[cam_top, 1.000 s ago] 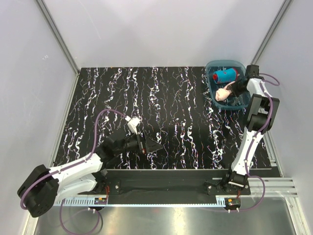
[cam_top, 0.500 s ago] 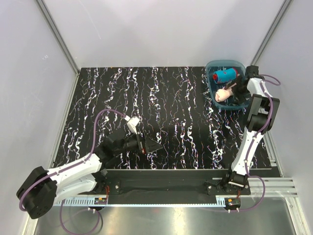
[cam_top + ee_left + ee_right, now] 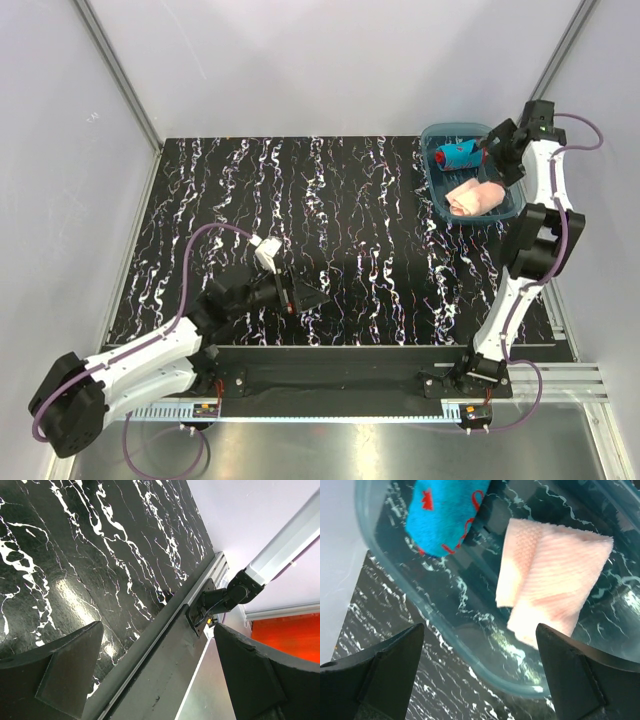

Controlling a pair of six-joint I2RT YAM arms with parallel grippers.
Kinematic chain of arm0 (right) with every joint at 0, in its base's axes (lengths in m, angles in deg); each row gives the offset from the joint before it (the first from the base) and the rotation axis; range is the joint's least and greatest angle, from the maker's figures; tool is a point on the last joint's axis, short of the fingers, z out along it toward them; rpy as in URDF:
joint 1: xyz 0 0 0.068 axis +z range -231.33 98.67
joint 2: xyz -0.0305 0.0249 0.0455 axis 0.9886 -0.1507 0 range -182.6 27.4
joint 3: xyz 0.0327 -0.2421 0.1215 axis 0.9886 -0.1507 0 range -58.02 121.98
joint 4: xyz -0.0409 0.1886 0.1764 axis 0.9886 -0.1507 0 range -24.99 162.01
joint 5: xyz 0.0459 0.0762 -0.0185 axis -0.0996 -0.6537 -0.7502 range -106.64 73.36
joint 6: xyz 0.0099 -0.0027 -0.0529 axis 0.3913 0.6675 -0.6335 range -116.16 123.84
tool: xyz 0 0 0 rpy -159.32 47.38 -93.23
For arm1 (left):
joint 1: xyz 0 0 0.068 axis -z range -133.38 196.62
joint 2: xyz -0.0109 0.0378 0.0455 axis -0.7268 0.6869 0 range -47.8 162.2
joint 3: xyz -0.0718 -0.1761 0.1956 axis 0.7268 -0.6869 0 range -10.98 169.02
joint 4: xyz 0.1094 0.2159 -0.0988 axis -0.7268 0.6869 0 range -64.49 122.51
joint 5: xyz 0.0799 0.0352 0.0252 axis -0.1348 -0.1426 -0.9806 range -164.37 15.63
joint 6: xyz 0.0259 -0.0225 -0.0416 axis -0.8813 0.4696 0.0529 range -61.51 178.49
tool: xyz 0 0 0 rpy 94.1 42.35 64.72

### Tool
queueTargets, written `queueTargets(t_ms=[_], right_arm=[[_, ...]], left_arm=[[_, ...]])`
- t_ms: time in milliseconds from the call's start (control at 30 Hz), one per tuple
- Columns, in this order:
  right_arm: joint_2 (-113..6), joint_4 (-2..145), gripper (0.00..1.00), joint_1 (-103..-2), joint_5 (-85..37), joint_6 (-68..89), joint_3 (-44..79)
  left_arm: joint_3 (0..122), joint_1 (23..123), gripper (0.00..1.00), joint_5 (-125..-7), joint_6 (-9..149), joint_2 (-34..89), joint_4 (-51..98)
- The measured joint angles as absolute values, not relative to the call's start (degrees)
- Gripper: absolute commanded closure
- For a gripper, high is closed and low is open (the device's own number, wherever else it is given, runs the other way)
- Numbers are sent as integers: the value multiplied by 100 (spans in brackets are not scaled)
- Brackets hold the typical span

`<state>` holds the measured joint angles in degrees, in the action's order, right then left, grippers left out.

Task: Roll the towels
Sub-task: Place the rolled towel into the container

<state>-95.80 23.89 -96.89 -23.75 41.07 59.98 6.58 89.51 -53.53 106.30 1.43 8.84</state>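
Two towels lie in the translucent blue tray (image 3: 437, 190) at the table's back right. The blue towel with red pattern (image 3: 459, 154) (image 3: 447, 515) lies rolled at the tray's far end. The peach-pink towel (image 3: 475, 197) (image 3: 555, 575) rests rolled beside it, nearer the front. My right gripper (image 3: 497, 150) (image 3: 480, 645) hangs open above the tray's right side, holding nothing, apart from both towels. My left gripper (image 3: 305, 298) (image 3: 157, 645) stands open low over the table near the front edge, empty.
The black marbled table (image 3: 330, 230) is walled in by grey panels on three sides. A metal rail (image 3: 400, 355) runs along the front edge by the arm bases. The right arm's base (image 3: 220, 597) shows in the left wrist view.
My right gripper opened, let go of the pink towel in the tray and rose up and back. The pink towel now lies flatter. The left arm shifted slightly.
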Motion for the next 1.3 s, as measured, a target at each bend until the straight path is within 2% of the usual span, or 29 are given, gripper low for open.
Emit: queueTargets(t_ms=[200, 600, 867, 1000, 1133, 1233, 1300], right_arm=[[-8913, 2335, 0, -9689, -2364, 3930, 5641], [-7659, 2673, 0, -9689, -2421, 3633, 3554], [-5602, 2853, 0, -9689, -2386, 3303, 2123], [-4802, 3054, 0, -9689, -2548, 3215, 1388], [-4319, 3242, 0, -9689, -2839, 3222, 778], [-3912, 3458, 0, -9660, -3066, 3283, 289], [-3650, 3524, 0, -9608, -3138, 3338, 81]], left_arm=[[741, 8951, 1, -5393, 10556, 56, 1009], [986, 8949, 1, -5559, 10317, 56, 1516], [1856, 8918, 1, -6083, 9795, 34, 2445], [2267, 8885, 1, -6986, 9399, -189, 3194], [2568, 8870, 1, -8689, 8997, -543, 3819], [2383, 8853, 1, -9886, 8475, -939, 3780], [1812, 8844, 1, -10606, 7953, -1361, 3245]])
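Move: The released peach towel lies in the container just under the open right gripper, about 3 cm back, 4 cm to the left and 12 cm below the fingers. The blue towel is about 8 cm ahead, 7 cm left and equally low; the container's middle is some 4 cm ahead and 4 cm left. From the left hand the peach towel lies roughly 31 cm ahead and 47 cm to the right. Draw the open, empty right gripper back about 21 cm, away from both towels and out past the container's near end, ending 5 cm higher and some 8 cm left, with a brief dip on the way. After a pause, swing the open left gripper left, forward and up over bare table, turning it counter-clockwise about 45 degrees. ##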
